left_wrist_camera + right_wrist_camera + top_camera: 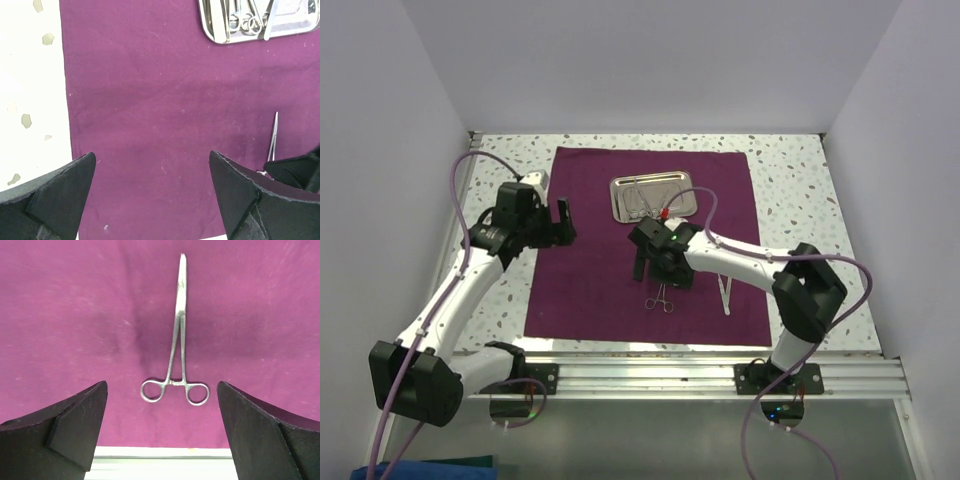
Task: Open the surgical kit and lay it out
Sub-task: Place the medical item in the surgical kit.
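The dark purple cloth (pixel 590 270) lies spread flat on the table. The steel tray (pixel 685 203) sits on its far middle and holds several silver instruments (pixel 642 200). One ring-handled forceps (pixel 660 298) lies on the cloth near the front edge, and tweezers (pixel 725 293) lie to its right. My right gripper (pixel 642 262) is open and empty, hovering just above and behind the forceps (pixel 177 340). My left gripper (pixel 561 224) is open and empty above the left part of the cloth (pixel 165 110). The tray (pixel 212 27) shows at the top right of the left wrist view.
The speckled tabletop (pixel 500 170) shows around the cloth. An aluminium rail (pixel 650 375) runs along the near edge, just below the cloth's front hem. White walls close in the left, right and back.
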Robot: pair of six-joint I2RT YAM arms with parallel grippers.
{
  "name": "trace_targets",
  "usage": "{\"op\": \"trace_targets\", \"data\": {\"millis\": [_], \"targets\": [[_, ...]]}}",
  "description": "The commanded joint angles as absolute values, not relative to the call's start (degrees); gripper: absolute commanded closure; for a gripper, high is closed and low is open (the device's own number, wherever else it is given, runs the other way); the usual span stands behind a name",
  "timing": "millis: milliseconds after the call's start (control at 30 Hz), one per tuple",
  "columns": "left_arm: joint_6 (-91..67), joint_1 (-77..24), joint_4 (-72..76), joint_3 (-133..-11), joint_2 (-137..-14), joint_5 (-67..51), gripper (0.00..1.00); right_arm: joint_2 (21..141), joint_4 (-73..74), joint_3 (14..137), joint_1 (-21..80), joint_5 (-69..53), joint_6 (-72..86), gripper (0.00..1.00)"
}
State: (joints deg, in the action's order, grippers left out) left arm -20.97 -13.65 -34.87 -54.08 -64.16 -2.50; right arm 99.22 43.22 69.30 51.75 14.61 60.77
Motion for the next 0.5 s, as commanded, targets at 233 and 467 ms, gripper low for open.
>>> {"op": "trace_targets", "data": {"millis": [233, 467], "targets": [[-22.8, -14.1, -28.9, -67.7, -74.3, -5.9, 0.00, 77.1, 54.5, 79.5, 51.9, 27.7, 52.7, 0.07], [-28.0, -17.2, -22.7, -81.7, -89.5, -8.6, 0.00, 62.5, 63.4, 76.1, 51.9, 33.4, 50.4, 0.07]]}}
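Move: The ring-handled clamp just laid on the cloth lies almost straight below the right hand, some 4 cm down and about 1 cm back. From there the two slim instruments are 15 cm to the right and 2 cm back, and the steel tray is 21 cm ahead and 3 cm left, all about as low. From the left hand the tray lies roughly 14 cm ahead, 23 cm right and 15 cm below, the clamp 8 cm back, 25 cm right and as low. With its fingers already wide open and staying so, the right hand leaves the clamp almost straight up, about 22 cm and fast, veering some 7 cm right late on while the fingers tilt up forward by about 30 degrees. Meanwhile the empty, open left hand speeds forward towards the tray, rising and drifting right as it goes, and touches nothing. ##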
